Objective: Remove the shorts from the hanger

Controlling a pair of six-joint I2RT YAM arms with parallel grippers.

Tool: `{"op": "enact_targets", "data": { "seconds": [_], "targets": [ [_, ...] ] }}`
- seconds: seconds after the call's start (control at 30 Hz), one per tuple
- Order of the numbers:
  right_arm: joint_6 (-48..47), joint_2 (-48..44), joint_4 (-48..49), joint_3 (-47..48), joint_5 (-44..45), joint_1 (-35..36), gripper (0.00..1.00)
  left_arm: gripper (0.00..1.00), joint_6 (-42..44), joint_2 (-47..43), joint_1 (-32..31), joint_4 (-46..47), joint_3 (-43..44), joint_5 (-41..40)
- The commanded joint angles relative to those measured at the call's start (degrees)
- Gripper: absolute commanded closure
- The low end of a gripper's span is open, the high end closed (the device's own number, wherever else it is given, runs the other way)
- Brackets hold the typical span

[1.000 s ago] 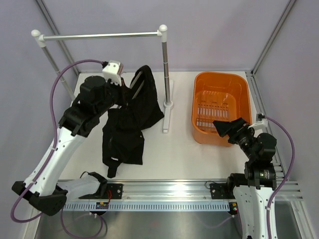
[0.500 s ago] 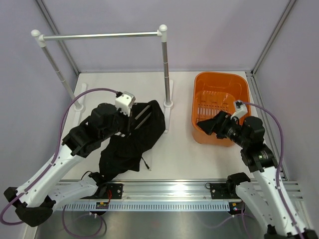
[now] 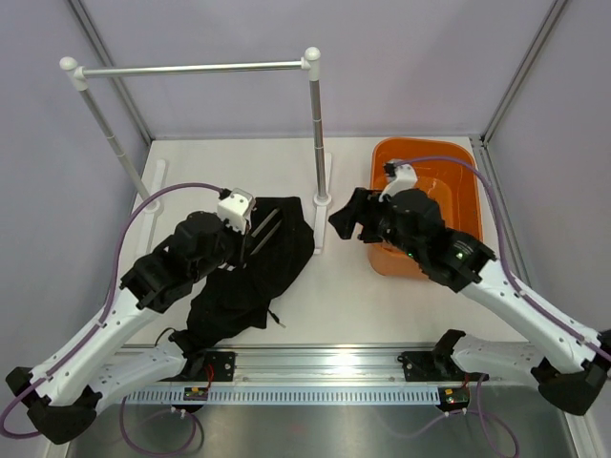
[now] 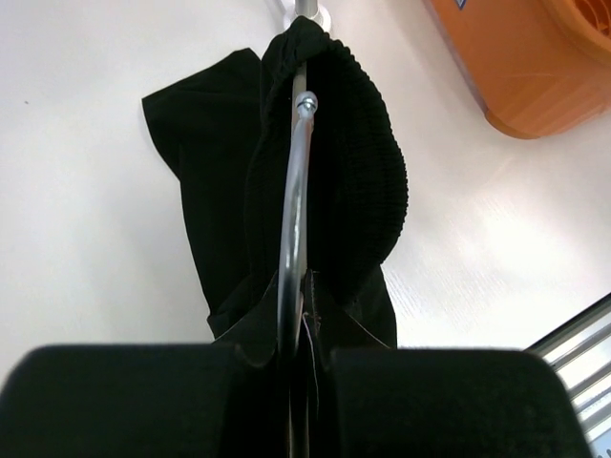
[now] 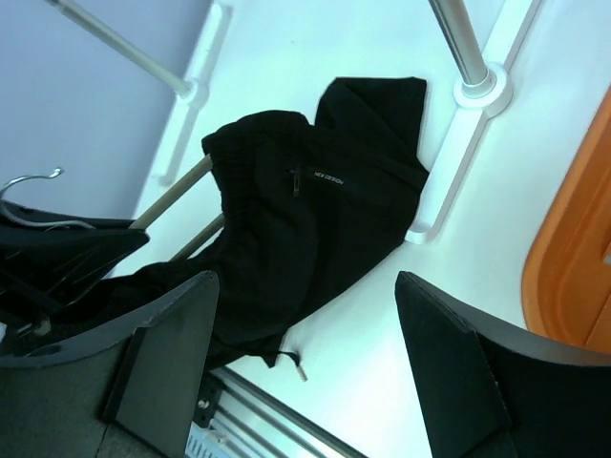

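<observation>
The black shorts (image 3: 253, 277) lie crumpled on the white table, still draped over the thin grey hanger (image 3: 267, 225). My left gripper (image 3: 247, 234) is shut on the hanger's near end. In the left wrist view the hanger (image 4: 294, 191) runs straight out from my shut left gripper (image 4: 298, 355), with the shorts (image 4: 358, 172) wrapped round its far end. My right gripper (image 3: 346, 219) hovers open just right of the shorts, beside the rail's foot. The right wrist view shows my right gripper (image 5: 305, 282) wide apart above the shorts (image 5: 305, 210), the hanger (image 5: 177, 191) poking out at left.
A silver rail (image 3: 191, 69) on white joints stands at the back, its right post's foot (image 3: 322, 215) touching the shorts. The orange tub (image 3: 468, 181) sits at the right, behind my right arm. A drawstring end (image 3: 279, 318) trails toward the front aluminium rail (image 3: 315, 358).
My left gripper lowered the hanger with the shorts down onto the table, nearer the front. My right arm swung left from the tub toward the shorts, its jaws narrowing slightly.
</observation>
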Motion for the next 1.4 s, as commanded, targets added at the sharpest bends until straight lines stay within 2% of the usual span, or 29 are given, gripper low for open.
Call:
{"op": "enact_targets", "data": {
  "seconds": [0.0,0.33,0.47,0.73,0.97,1.07,1.23,1.37],
  "targets": [
    [-1.0,5.6,-2.5,3.9,15.5,7.3,0.17,1.00,0.8,-2.5,-0.3,5.6,-1.7,-1.0],
    [-2.3,20.7,-2.4,14.5,23.7,17.5,0.17,1.00,1.0,-4.4,-0.2,7.1,-3.3,1.9],
    [-1.6,24.6,-0.5,16.5,25.0,19.3,0.18,1.00,0.9,-3.9,-0.2,6.5,-3.0,1.7],
    [-2.4,30.7,1.9,18.8,26.2,19.5,0.21,1.00,0.7,-4.6,-0.1,6.6,-3.3,2.2],
    [-3.2,36.5,0.2,25.3,27.9,19.5,0.21,1.00,0.9,-5.0,-0.2,6.6,-3.4,1.5],
    [-2.2,37.8,-1.2,26.4,29.1,19.5,0.25,1.00,0.9,-5.7,-0.1,6.6,-3.5,0.8],
    [-0.8,38.4,-2.1,26.0,30.1,19.5,0.38,1.00,0.9,-6.0,-0.2,6.7,-3.6,0.5],
    [-0.9,38.7,-2.0,25.8,30.4,19.5,0.44,1.00,0.9,-6.3,-0.1,6.9,-3.7,0.7]
  ]
}}
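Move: The black shorts' near waistband edge, which the right hand is going for, lies about 14 cm to its left, 4 cm ahead and some 9 cm below. The left gripper, already holding the hanger, is about 7 cm farther left than that edge and 9 cm nearer the bases. The rack post's foot stands roughly 15 cm ahead and 5 cm left of the right hand, the orange bin 9 cm ahead and 18 cm right. From the left hand the waistband is about 9 cm ahead, 7 cm right and 7 cm lower. Leftward with the fingers open, the right hand travels about 14 cm towards the shorts' waistband, dropping some 7 cm and easing forward over the later part while rolling about 20 degrees, its left side going down. Beside the hanger arm it slows and begins closing, the fingers ending partly shut around the waistband edge; contact can't be seen. The left hand keeps its grip on the hanger, nearly still. ##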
